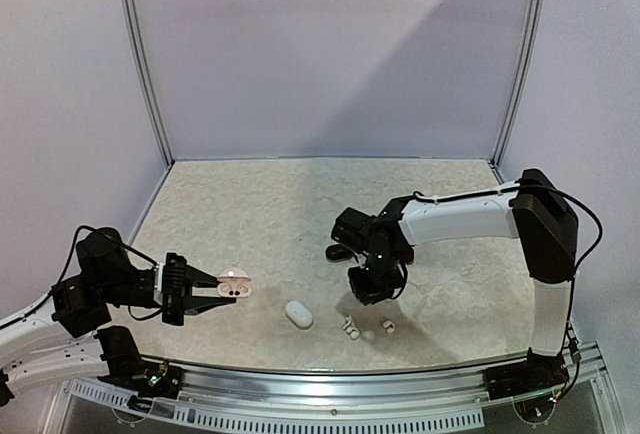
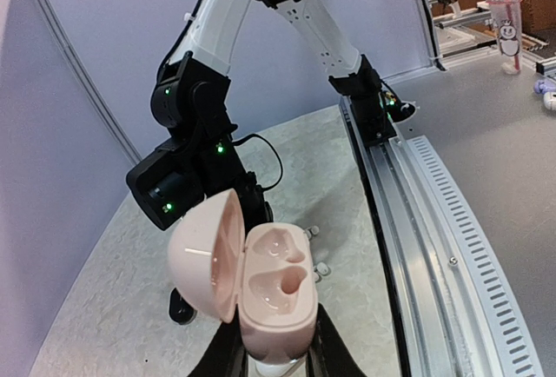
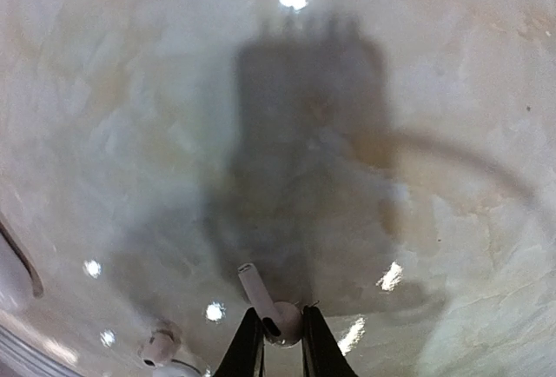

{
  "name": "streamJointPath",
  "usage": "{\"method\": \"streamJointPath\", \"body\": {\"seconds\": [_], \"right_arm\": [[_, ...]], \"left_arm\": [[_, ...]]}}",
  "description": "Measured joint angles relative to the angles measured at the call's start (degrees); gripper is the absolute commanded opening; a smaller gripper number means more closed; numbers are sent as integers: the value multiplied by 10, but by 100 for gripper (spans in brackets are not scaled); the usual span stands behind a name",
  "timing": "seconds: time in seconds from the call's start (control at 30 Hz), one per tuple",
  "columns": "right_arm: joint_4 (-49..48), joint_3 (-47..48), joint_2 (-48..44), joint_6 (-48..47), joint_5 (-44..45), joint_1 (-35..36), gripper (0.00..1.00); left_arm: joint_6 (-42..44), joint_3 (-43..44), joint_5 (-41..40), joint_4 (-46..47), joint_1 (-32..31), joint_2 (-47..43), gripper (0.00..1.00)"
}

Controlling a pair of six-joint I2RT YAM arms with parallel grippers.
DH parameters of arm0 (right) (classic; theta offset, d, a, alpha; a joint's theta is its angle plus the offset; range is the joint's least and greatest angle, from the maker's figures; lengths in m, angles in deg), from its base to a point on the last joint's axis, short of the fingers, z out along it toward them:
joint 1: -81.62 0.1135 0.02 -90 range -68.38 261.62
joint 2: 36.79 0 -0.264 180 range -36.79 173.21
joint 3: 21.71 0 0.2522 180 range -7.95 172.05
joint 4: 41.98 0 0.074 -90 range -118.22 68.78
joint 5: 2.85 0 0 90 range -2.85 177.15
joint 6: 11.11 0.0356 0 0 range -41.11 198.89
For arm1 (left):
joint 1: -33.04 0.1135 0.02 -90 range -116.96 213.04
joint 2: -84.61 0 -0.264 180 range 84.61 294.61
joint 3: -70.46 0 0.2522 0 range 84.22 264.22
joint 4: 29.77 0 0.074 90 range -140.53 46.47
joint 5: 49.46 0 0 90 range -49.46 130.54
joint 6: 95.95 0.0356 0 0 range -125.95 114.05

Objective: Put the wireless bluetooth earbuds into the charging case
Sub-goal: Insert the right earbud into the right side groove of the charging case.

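My left gripper (image 1: 212, 290) (image 2: 276, 355) is shut on the base of a pink charging case (image 1: 236, 285) (image 2: 276, 294) and holds it above the table at the left. Its lid (image 2: 204, 255) is swung open, and both moulded sockets are empty. In the right wrist view my right gripper (image 3: 283, 335) is shut on the head of a white earbud (image 3: 280, 312), whose stem points up and to the left. From above, the right gripper (image 1: 372, 294) hangs over the table's middle. More white earbuds (image 1: 351, 330) (image 1: 387, 326) (image 3: 159, 348) lie on the table near it.
A closed white case (image 1: 298, 314) lies between the two grippers. A black object (image 1: 340, 251) (image 2: 180, 306) sits behind the right wrist. The right arm (image 2: 187, 177) stands well to the right of the held case. A metal rail (image 1: 330, 379) runs along the table's near edge.
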Motion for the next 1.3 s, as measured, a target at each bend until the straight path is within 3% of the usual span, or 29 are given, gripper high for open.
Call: {"method": "streamJointPath", "body": {"seconds": [0.27,0.5,0.9,1.3], "right_arm": [[105,45,1,-336,-47,7,4],[194,114,36,-624,-20,28,4],[229,140,56,-911,0,87,3],[274,129,36,-1052,-30,162,3]], "left_arm": [[0,0,0,0,1,0,0],[1,0,2,-1,3,0,0],[0,0,5,-3,10,6,0],[0,0,10,-3,11,6,0]]}}
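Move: The pink charging case I'm taking the earbud to is about 31 cm to my right hand's left, 12 cm back and some 20 cm higher. It is still held in my left fingertips, about 2 cm beyond that hand's point towards its right. At table level, the loose earbud pair lies 5 cm left and 6 cm back of my right hand, the single earbud 4 cm right and 5 cm back, the white case 17 cm left and 3 cm back. Keeping the earbud pinched just above the table, I swing my right wrist about 120 degrees counter-clockwise, fingers still pointing mostly down, and draw the hand some 12 cm back between the loose earbuds towards the near table edge. It rises about 3.5 cm overall, with a brief near-halt in the backward travel. The case comes nearer. ##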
